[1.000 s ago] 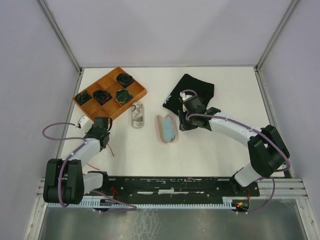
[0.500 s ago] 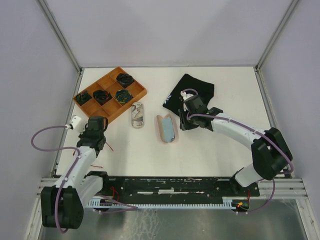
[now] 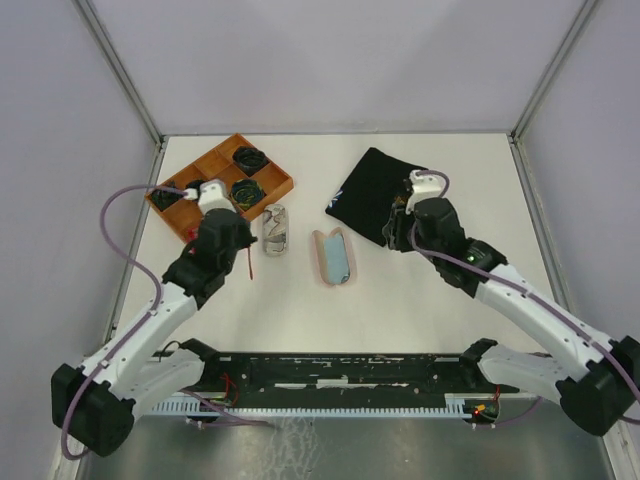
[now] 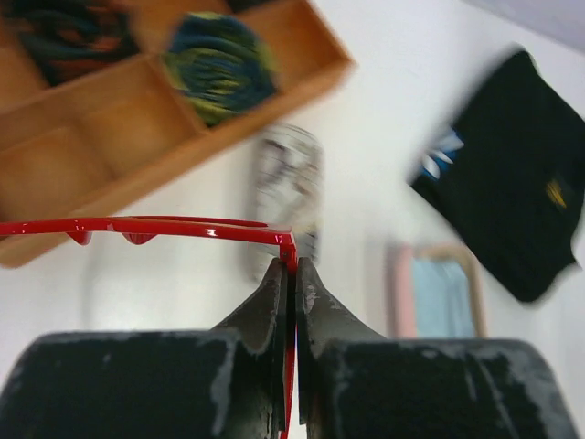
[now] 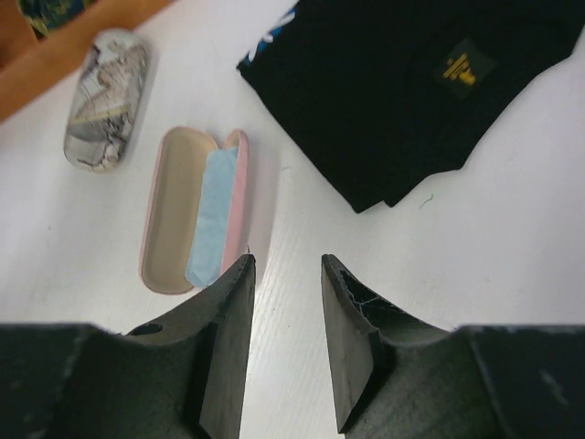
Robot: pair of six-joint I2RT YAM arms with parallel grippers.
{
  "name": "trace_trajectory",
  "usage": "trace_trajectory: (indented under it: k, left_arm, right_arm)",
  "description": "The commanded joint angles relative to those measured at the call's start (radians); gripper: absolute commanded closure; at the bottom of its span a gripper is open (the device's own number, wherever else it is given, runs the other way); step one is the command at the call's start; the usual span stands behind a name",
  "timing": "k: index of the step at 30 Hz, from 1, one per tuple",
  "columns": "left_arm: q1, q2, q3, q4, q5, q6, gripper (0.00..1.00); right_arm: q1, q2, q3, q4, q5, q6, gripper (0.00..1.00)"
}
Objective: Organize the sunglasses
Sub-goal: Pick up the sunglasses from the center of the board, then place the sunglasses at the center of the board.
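The red sunglasses (image 4: 146,226) hang from my left gripper (image 4: 292,265), which is shut on one thin red arm by the hinge; the frame stretches out to the left. From above only a red sliver of the sunglasses (image 3: 248,264) shows below the left gripper (image 3: 242,250), between the wooden tray and the grey case. My right gripper (image 5: 288,265) is open with nothing between its fingers, above bare table between the pink case (image 5: 192,224) and the black cloth (image 5: 411,91). In the top view the right gripper (image 3: 392,235) sits at the cloth's near edge.
The pink case (image 3: 335,257) lies open at table centre with a blue cloth inside. The grey patterned case (image 3: 275,230) lies shut to its left. A wooden tray (image 3: 275,185) with dark coiled items stands at the back left. The black cloth (image 3: 378,190) lies at the back right.
My left gripper has shut on the red sunglasses and carried them up and right, toward the tray and grey case. The right arm has drawn back from the pink case toward the cloth.
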Motion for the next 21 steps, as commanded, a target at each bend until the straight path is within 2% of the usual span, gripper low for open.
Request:
trace_trajectory:
  k: [1, 3, 6, 10, 15, 21]
  left_arm:
    - [-0.192, 0.046, 0.066, 0.109, 0.116, 0.212, 0.97]
    - [-0.238, 0.073, 0.069, 0.127, 0.239, 0.259, 0.97]
    - [-0.319, 0.093, 0.052, 0.146, 0.349, 0.328, 0.97]
    - [-0.494, 0.136, 0.049, 0.164, 0.367, 0.425, 0.97]
    - [-0.701, 0.298, 0.141, 0.172, 0.375, 0.500, 0.97]
    - [-0.854, 0.507, 0.260, 0.217, 0.533, 0.568, 0.97]
  right_arm:
    - [0.002, -0.155, -0.015, 0.066, 0.130, -0.010, 0.56]
    - [0.002, -0.205, -0.018, 0.065, 0.153, -0.025, 0.56]
    - [0.002, -0.256, -0.026, 0.059, 0.185, -0.041, 0.55]
    - [0.002, -0.311, -0.040, 0.051, 0.231, -0.045, 0.55]
    - [0.003, -0.395, -0.053, 0.055, 0.313, -0.042, 0.55]
    - [0.003, -0.552, -0.071, 0.053, 0.424, -0.059, 0.55]
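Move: The left hand, some 18 cm above the board, already holds the red sunglasses. The bare patch of board it carries them to lies about 16 cm back and 28 cm to its right. The open case with the blue cloth is roughly 21 cm right and 3 cm back; the patterned case is 6 cm right and 5 cm ahead. From the empty right hand, the open case is about 15 cm left and level, the black shirt 17 cm ahead and 3 cm left, both well below. Swinging rightward and increasingly back, some 30 cm right and 15 cm back and sinking a little, the left hand keeps its pinch on the red sunglasses, passes high over the open case's side of the board to the bare patch short of it, and turns clockwise through nearly a quarter turn. The empty right hand rises and draws off to the right, away from the open case, tipping its fingers up. ##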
